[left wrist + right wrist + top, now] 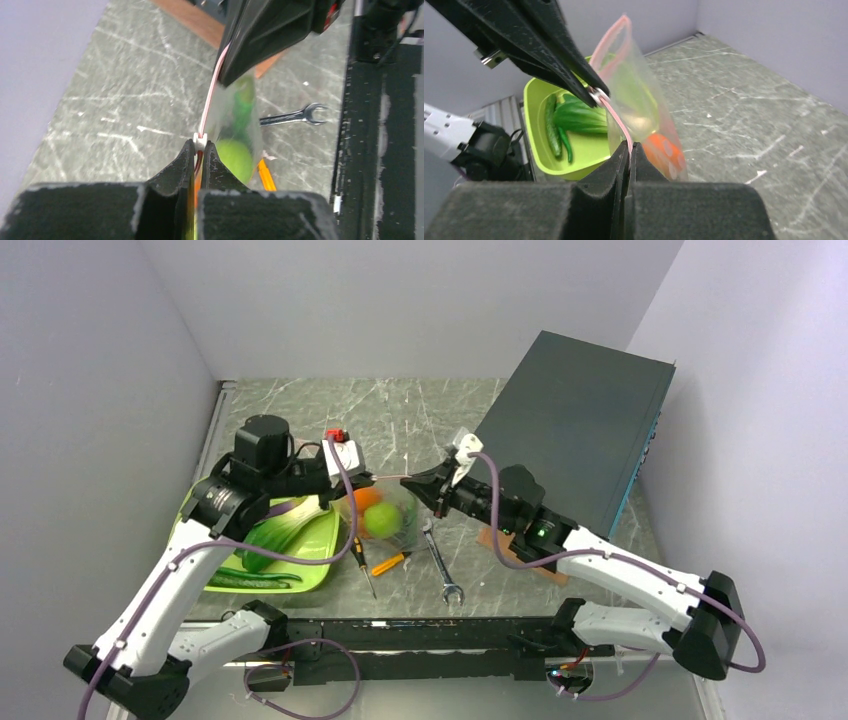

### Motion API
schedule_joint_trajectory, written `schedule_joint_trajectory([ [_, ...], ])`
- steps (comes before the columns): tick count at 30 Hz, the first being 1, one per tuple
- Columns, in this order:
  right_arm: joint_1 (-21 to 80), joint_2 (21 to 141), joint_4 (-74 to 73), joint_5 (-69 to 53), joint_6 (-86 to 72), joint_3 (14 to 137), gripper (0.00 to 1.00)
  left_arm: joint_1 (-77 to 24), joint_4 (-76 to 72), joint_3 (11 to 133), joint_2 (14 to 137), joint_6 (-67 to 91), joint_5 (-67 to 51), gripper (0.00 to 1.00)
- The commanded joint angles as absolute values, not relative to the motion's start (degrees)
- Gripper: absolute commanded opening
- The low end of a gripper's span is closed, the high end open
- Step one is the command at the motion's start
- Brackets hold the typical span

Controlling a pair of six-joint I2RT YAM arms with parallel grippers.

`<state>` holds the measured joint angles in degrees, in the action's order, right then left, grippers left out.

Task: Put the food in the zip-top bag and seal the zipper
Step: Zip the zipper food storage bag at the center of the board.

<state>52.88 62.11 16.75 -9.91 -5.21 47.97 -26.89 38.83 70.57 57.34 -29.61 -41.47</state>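
Note:
The clear zip-top bag (395,512) hangs above the table between my two grippers. It holds an orange ball (366,498) and a green apple (381,522). My left gripper (352,480) is shut on the pinkish zipper (397,477) at its white slider (200,139). My right gripper (437,490) is shut on the zipper's other end, as the right wrist view (630,146) shows. The strip (616,120) runs taut as one line between them. Beyond the left fingers (574,75) the mouth stands open in a loop (611,45). More food lies in the tray: a leafy vegetable (579,117) and green peppers (551,127).
The lime-green tray (325,575) sits at the left. A wrench (440,565) and two screwdrivers (390,563) lie under the bag. A dark box (580,430) leans at the right, with a wooden block (497,540) beside it.

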Motion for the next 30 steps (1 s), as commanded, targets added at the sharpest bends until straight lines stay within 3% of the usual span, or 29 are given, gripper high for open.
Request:
schedule_joint_trajectory([
  [1, 51.72, 55.62, 23.04, 3.66, -8.92, 44.04, 0.0, -26.19, 35.34, 67.75, 51.36, -29.27, -25.68, 0.0],
  [20, 51.71, 51.31, 19.2, 2.12, -8.44, 44.34, 0.0, -26.18, 27.12, 54.87, 35.25, -28.21, 12.35, 0.0],
  [26, 51.65, 52.96, 19.36, 0.84, -8.46, 46.35, 0.0, -26.13, 27.18, 54.46, 34.05, -27.82, 17.27, 0.0],
  [28, 51.75, 53.55, 19.42, 0.37, -8.35, 47.23, 0.0, -26.18, 28.39, 54.93, 34.18, -27.45, 16.78, 0.02],
  [30, 51.68, 54.62, 18.91, -2.05, -7.97, 48.72, 0.0, -26.15, 29.0, 55.37, 34.11, -26.77, 16.54, 0.15],
])
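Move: The left hand, with the slider pinched, has the zipper's still-open left end about 15 cm to its left and 5 cm ahead, about level in height. Inside the hanging bag the green apple is roughly 1 cm right, 5 cm back and 15 cm below; the green bin's middle is about 23 cm left, 7 cm back and 22 cm down. From the right hand, gripping the zipper's right end, that open end is some 21 cm left and 5 cm ahead. Left hand drags the slider about 14 cm left, turning counter-clockwise, while the right tugs 4 cm right. ##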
